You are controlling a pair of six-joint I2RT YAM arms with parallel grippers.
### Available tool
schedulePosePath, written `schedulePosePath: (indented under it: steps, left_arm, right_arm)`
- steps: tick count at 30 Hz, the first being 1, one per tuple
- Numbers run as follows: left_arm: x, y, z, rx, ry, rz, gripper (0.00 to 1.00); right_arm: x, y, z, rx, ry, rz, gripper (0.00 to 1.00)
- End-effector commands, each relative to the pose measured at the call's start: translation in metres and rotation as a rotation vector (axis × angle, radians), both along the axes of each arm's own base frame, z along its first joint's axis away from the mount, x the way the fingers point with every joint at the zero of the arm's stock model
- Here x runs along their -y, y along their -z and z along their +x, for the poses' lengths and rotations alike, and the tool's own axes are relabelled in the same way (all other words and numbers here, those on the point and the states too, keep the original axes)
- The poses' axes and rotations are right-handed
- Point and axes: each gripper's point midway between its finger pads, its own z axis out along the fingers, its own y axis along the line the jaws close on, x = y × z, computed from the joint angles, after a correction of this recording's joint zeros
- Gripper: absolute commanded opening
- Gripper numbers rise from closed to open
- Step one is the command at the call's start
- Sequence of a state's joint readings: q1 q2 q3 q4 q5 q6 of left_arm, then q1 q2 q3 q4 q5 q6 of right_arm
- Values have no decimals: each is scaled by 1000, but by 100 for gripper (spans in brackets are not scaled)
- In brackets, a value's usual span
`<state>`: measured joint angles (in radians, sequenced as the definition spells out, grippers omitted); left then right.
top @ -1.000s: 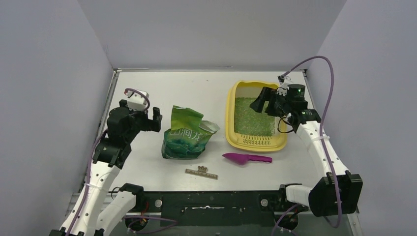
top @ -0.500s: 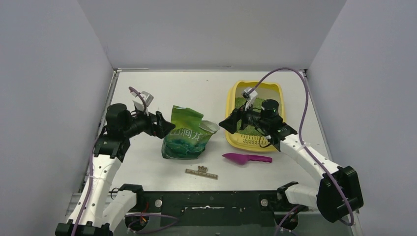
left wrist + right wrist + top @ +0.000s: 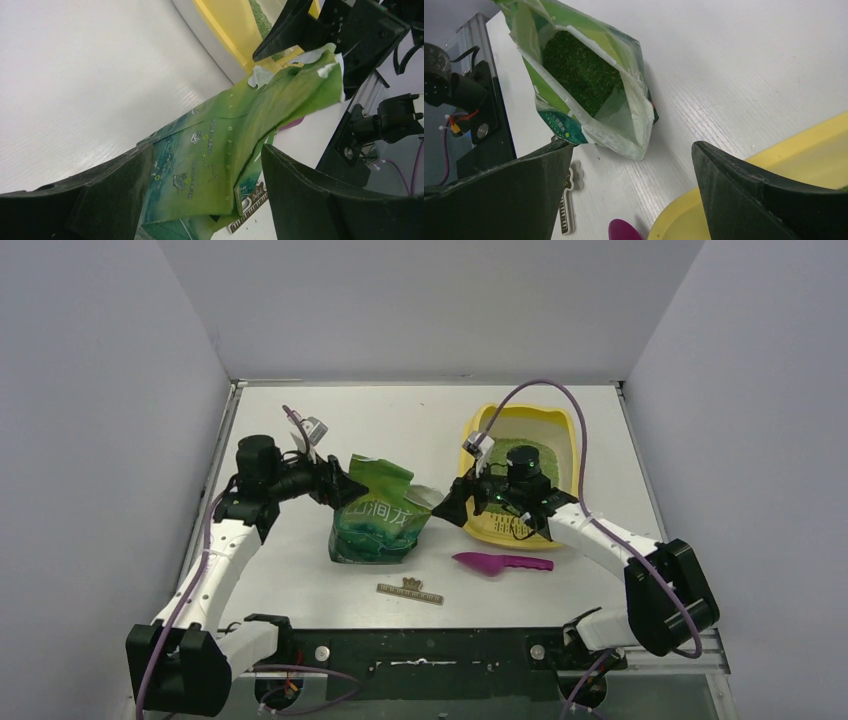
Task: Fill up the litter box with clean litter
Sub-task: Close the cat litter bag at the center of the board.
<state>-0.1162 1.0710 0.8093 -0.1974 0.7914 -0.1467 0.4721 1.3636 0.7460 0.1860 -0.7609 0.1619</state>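
The pale yellow litter box (image 3: 556,421) sits at the right rear, with light-green clean litter (image 3: 506,451) in it; my right arm covers much of it. A glossy green bag (image 3: 379,517) stands mid-table, its mouth open, and more green litter (image 3: 579,70) shows inside. My left gripper (image 3: 337,486) is at the bag's upper left. It is open, with the bag's top flap (image 3: 220,150) between its fingers (image 3: 115,195). My right gripper (image 3: 455,505) is open just right of the bag's mouth, over bare table, holding nothing.
A magenta scoop (image 3: 501,563) lies in front of the litter box. A thin ruler-like clip (image 3: 411,590) lies near the front edge, below the bag. Grey walls close in the table on three sides.
My right arm swung left from over the litter box to the bag's right side. My left gripper moved right onto the bag's upper left edge.
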Motion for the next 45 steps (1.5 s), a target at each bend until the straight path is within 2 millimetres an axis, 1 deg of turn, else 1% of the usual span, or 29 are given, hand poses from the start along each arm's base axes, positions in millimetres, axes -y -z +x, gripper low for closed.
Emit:
schedulePosePath:
  steps: [1,3,5,7,11,15,18,20,22,24,26,27,29,30,35,38,41,45]
  left_arm:
    - [15,-22,8,91,98,-65,72]
    - [18,-19,8,67,114,-82,60]
    - [20,-17,7,50,129,-91,54]
    - [21,-17,6,39,138,-100,47]
    - [25,-20,3,24,173,-130,25]
    - [26,-23,-2,-5,212,-161,10]
    - [28,-28,-7,-44,268,-207,1]
    - [27,-29,-9,-83,297,-236,0]
    - [25,-30,-9,-116,314,-261,0]
    - [24,-32,-10,-132,337,-279,0]
    - [24,-34,-13,-125,355,-283,0]
    - [24,-35,-14,-115,361,-281,0]
    - [25,-39,-18,-93,385,-280,0]
    - [25,-40,-20,-87,398,-283,0]
    - [25,-49,-24,-73,431,-291,0]
    - [26,-53,-23,-75,437,-293,0]
    - [25,-47,-21,-108,425,-282,0]
    - [22,-33,-22,-148,396,-235,0]
  right_arm:
    - [-22,-29,-2,150,-160,52,93]
    - [-25,-25,-6,151,-200,43,93]
    - [-27,-21,-9,164,-228,29,93]
    - [-29,-17,-8,194,-242,6,93]
    - [-36,-12,-3,220,-274,-5,93]
    - [-45,-14,-4,239,-335,11,93]
    - [-48,-10,-3,256,-359,4,90]
    - [-48,-7,-4,255,-372,0,84]
    - [-48,-7,-6,255,-378,1,71]
    - [-45,-6,-9,253,-383,-11,56]
    - [-41,-6,-12,263,-387,-29,38]
    - [-39,-7,-14,274,-392,-36,29]
    - [-34,-12,-19,295,-408,-50,6]
    - [-33,-16,-24,291,-421,-52,0]
    - [-26,-44,-48,247,-473,-5,0]
    - [-18,-53,-55,247,-463,18,0]
    - [-10,-53,-51,219,-422,22,0]
    - [-1,-44,-32,101,-311,39,0]
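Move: The left hand is open at the cat litter bag's left rim, which lies about 2 cm to its right, 1 cm back and roughly level. For the right hand, the bag's right rim corner is some 3 cm left, 2 cm back and 3 cm lower. From that hand the metal clip lies 14 cm back, 6 cm left; the purple scoop 9 cm back, 12 cm right; the litter box's middle 9 cm ahead, 17 cm right, all 12-15 cm down. Both hands pinch the bag's rim at opposite ends. The left eases right about 2.5 cm and shuts on the left edge, turning clockwise some 20 degrees and then rising. The right reaches left and slightly down and back, turning counter-clockwise, closes later on the right corner, then draws it back, up about 4 cm and to the right. ##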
